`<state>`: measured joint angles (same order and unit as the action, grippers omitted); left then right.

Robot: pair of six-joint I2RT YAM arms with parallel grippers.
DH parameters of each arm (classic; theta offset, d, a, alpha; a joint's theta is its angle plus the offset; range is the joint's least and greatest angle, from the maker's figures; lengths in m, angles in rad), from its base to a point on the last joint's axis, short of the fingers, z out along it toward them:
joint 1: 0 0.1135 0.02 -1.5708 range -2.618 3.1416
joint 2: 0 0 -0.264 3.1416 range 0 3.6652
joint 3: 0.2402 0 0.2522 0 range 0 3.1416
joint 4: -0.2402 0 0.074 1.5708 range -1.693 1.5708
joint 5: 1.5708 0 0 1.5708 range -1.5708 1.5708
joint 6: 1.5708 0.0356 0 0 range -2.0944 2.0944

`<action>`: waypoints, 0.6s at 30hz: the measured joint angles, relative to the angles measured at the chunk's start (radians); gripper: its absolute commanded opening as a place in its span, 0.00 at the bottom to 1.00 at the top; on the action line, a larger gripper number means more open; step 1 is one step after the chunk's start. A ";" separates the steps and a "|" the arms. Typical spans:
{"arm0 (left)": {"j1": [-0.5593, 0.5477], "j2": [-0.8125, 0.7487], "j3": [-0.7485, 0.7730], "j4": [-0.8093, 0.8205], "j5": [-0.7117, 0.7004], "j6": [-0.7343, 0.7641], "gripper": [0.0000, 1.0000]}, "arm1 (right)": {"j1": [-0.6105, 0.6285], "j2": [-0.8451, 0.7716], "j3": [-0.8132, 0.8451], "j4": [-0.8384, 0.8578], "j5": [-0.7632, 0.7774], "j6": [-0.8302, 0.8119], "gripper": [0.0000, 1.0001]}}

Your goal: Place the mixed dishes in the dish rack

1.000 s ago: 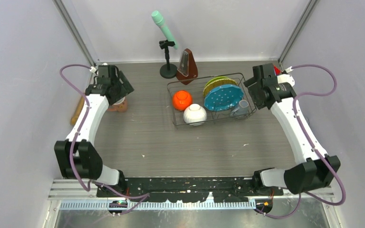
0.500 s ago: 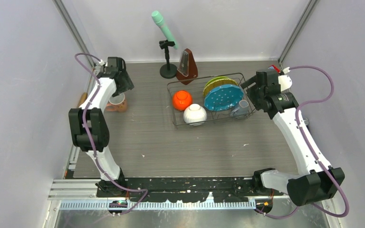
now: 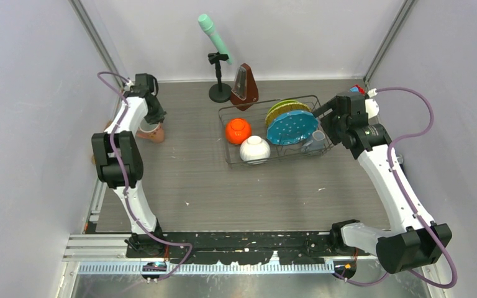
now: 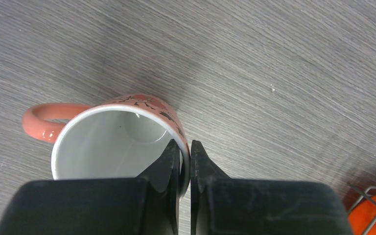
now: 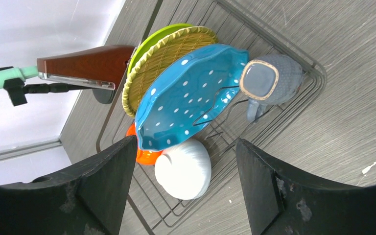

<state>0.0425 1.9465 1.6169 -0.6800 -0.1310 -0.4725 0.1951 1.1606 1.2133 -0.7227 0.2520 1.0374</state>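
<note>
The pink mug (image 4: 103, 142) stands upright on the table at the far left (image 3: 151, 131), handle (image 4: 44, 120) pointing away from the rack. My left gripper (image 4: 185, 147) is shut on its rim, one finger inside and one outside. The dish rack (image 3: 279, 160) holds the lime-green plate (image 5: 161, 34), yellow-rimmed plate (image 5: 166, 58) and blue white-dotted plate (image 5: 186, 98) on edge, plus the orange bowl (image 3: 238, 130), white bowl (image 5: 183, 169) and a small greyish cup (image 5: 269, 78). My right gripper (image 5: 186, 142) hangs open above the rack's right end, holding nothing.
A brown metronome (image 3: 245, 87) stands just behind the rack. A mint-green microphone on a black stand (image 3: 214, 37) is at the back. A bit of the wooden rolling pin (image 3: 107, 127) shows by the left wall, behind my left arm.
My left gripper came down over the pink mug and closed on its rim. The right arm shifted slightly and stayed open.
</note>
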 measured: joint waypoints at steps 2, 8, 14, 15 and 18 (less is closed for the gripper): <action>0.006 0.000 0.005 -0.003 0.013 0.000 0.00 | 0.000 0.000 0.000 0.006 -0.016 0.000 0.79; 0.010 -0.044 -0.026 0.008 0.120 -0.032 0.00 | -0.001 0.008 -0.003 0.049 -0.094 -0.022 0.79; 0.007 -0.179 -0.063 0.042 0.375 -0.151 0.00 | -0.001 0.033 -0.014 0.141 -0.241 -0.045 0.79; 0.007 -0.206 -0.066 0.061 0.416 -0.175 0.00 | -0.001 0.038 -0.019 0.162 -0.277 -0.048 0.79; 0.007 -0.298 -0.095 0.137 0.534 -0.261 0.00 | -0.001 0.051 -0.044 0.257 -0.391 -0.065 0.79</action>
<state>0.0498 1.6489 1.5219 -0.5426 0.4026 -0.7338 0.1944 1.2114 1.1694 -0.4660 -0.1390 0.9722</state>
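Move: On the peach mug's rim, the left fingers are already shut; the dish rack's middle lies about 50 cm to that hand's right, 3 cm back and 4 below. The orange bowl is some 34 cm right, 3 back; the white bowl 41 right, 11 back. From the open right hand the mug is roughly 70 cm left, 11 ahead, 20 below; the blue plate is 8 left, 11 ahead, and the grey mug 3 right, 7 ahead. Lifting the peach mug by its pinched rim, the left hand rises about 14 cm while carrying it some 10 cm right towards the rack, its fingers swinging rightward and up by over 30 degrees. The right hand, still wide open, sweeps about 7 cm left above the rack towards the mug, turning some 20 degrees counter-clockwise. ##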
